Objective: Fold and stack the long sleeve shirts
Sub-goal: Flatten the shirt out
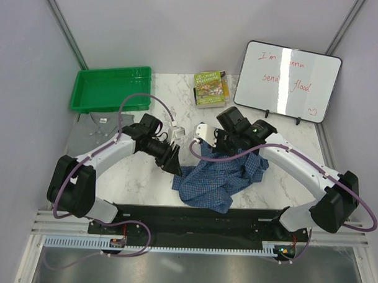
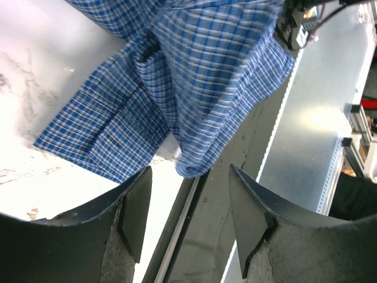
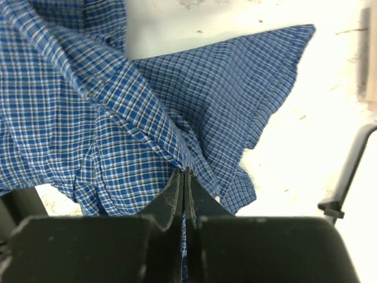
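Observation:
The blue checked long sleeve shirt (image 1: 220,177) lies crumpled on the marble table, near the front middle. My right gripper (image 1: 200,144) is at its upper left part and is shut on a fold of the cloth (image 3: 184,172); the shirt (image 3: 118,118) spreads out from the pinched tips. My left gripper (image 1: 176,164) is open beside the shirt's left edge. In the left wrist view a corner of the shirt (image 2: 194,82) hangs down to just beyond the gap between the fingers (image 2: 189,172), with nothing held. A flat grey cloth (image 1: 95,131), apparently the grey shirt, lies at the left.
A green plastic tray (image 1: 110,89) sits at the back left. A book (image 1: 211,87) and a leaning whiteboard (image 1: 287,80) stand at the back right. A black strip (image 1: 192,219) runs along the table's near edge. Grey walls close both sides.

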Controlling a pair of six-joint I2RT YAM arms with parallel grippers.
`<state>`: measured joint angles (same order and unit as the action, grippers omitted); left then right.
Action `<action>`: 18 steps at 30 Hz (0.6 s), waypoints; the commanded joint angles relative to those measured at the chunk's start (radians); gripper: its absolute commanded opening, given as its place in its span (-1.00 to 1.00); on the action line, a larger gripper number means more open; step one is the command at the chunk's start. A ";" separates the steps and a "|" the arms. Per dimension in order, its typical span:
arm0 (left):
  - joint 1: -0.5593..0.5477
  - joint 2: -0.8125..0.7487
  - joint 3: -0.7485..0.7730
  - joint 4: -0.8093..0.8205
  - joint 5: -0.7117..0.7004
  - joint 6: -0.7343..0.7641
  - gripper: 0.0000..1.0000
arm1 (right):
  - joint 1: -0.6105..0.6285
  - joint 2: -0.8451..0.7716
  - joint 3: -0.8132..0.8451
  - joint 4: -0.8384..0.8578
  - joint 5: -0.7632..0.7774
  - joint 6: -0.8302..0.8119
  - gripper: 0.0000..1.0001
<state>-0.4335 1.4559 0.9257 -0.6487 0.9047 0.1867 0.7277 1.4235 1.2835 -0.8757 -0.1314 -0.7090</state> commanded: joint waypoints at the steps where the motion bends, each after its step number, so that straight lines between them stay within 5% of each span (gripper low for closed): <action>1: -0.007 -0.040 -0.028 0.099 -0.055 -0.095 0.25 | 0.006 -0.015 0.083 0.049 0.082 0.037 -1.00; 4: -0.011 -0.089 -0.065 0.219 -0.110 -0.162 0.29 | -0.017 -0.021 0.131 0.098 0.111 0.118 -1.00; 7: -0.030 -0.092 -0.068 0.282 -0.124 -0.178 0.72 | -0.040 -0.015 0.186 0.113 0.125 0.184 -1.00; 14: -0.037 0.029 -0.008 0.328 -0.052 -0.237 0.64 | -0.071 -0.006 0.281 0.147 0.185 0.241 -1.00; 18: -0.037 -0.041 -0.039 0.317 -0.030 -0.216 0.68 | -0.088 0.017 0.359 0.150 0.234 0.253 -1.00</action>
<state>-0.4671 1.4811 0.8818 -0.3717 0.8211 -0.0090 0.6537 1.4273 1.5341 -0.7795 0.0280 -0.5003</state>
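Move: The right hand already pinches the shirt's far-left part; open table beyond leads to the books, about 21 cm ahead, 3 left and 12 below. From it, the shirt's right sleeve lies 13 cm right, 7 back and 15 below. The left hand faces the shirt's raised near-left fold, some 8 cm right, 1 back and 5 below; the flat cuff is 8 cm beneath, 2 right and 1 back. Right hand lifts its pinched shirt about 11 cm and 7 cm forward; left opens wider, easing forward-right. ##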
